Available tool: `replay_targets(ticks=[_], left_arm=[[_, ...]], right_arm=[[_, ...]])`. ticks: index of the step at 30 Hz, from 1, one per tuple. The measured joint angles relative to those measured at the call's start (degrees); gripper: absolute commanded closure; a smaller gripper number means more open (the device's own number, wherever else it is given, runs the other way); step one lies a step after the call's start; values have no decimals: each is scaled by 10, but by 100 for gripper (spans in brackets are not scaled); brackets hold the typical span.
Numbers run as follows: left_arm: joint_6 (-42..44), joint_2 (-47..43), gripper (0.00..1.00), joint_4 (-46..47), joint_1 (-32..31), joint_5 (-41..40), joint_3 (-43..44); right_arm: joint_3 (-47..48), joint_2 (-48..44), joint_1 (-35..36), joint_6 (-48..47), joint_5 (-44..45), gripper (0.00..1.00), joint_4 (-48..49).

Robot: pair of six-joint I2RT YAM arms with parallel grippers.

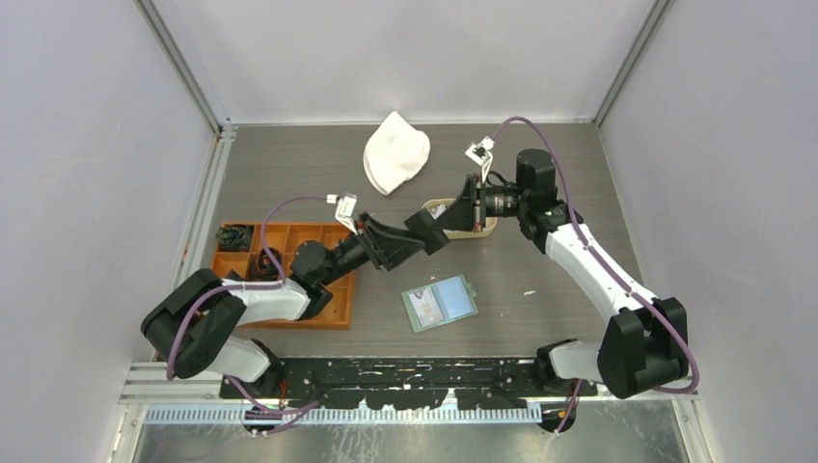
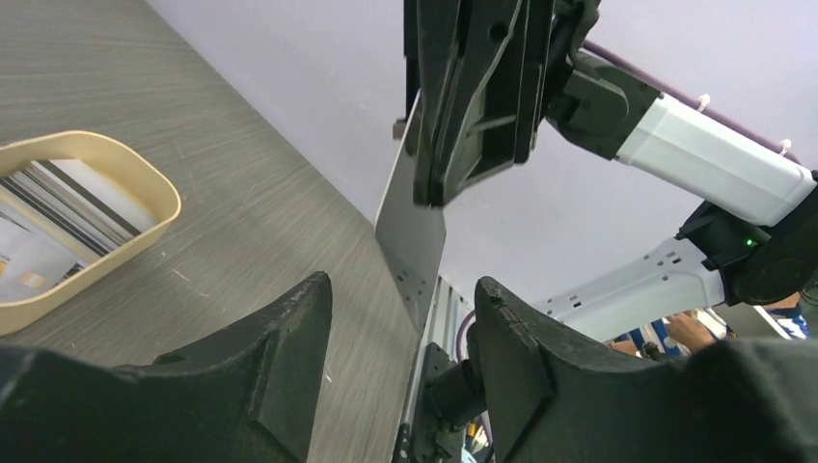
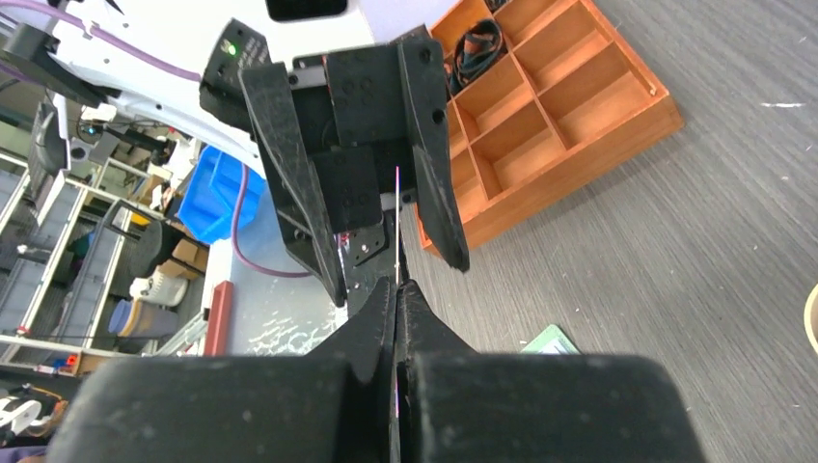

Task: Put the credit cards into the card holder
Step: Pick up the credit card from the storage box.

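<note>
A grey credit card [image 2: 413,241] hangs in the air, and my right gripper [image 3: 397,285] is shut on its upper end. In the right wrist view the card [image 3: 397,222] shows as a thin edge sticking out of the closed jaws. My left gripper [image 2: 403,285] is open, one finger on each side of the card's free end, with a gap on both sides. More credit cards [image 2: 53,227] lie in the oval tan tray [image 2: 145,178]. The sage-green card holder [image 1: 440,302] lies open on the table below the grippers, its corner [image 3: 552,340] visible past my right jaws.
The oval tan tray [image 1: 489,228] sits under the right gripper. An orange compartmented tray [image 1: 289,241] stands by the left arm with dark items in its cells. A white cloth [image 1: 395,151] lies at the back. Grey walls enclose the table.
</note>
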Motion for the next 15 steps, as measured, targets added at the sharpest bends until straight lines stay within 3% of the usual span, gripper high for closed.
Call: replay_targets(ticks=[4, 5, 6, 7, 8, 15], left_arm=[[-19, 9, 59, 21, 15, 9, 2], [-22, 10, 68, 23, 18, 11, 3], [-26, 12, 86, 26, 23, 14, 5], [-31, 12, 98, 27, 26, 17, 7], [-36, 14, 100, 29, 29, 20, 8], [-59, 33, 100, 38, 58, 68, 11]], right_arm=[[2, 12, 9, -42, 0, 99, -48], [3, 15, 11, -50, 0, 99, -57], [5, 18, 14, -61, 0, 99, -69], [8, 21, 15, -70, 0, 99, -79], [10, 23, 17, -80, 0, 98, -88], [29, 24, 21, -165, 19, 44, -162]])
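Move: Just beyond the left hand's open fingers, the black card's middle lies about 3 cm right, 2 cm forward and 1 cm up. The card holder is about 9 cm back, 6 cm right and 19 cm below that hand, the storage box some 12 cm ahead, 10 cm right and 18 cm below. From the right hand, already pinching the card, its middle is about 3 cm left and 2 cm back, a centimetre lower. Taking over the black card in mid-air, the left hand shuts its fingers from more than half open onto the card's left end while easing about 2 cm forward and left. The right hand, still pinching the other end at first, sinks some 3 cm with a slight downward tip of its fingers, then opens them to release the card. ##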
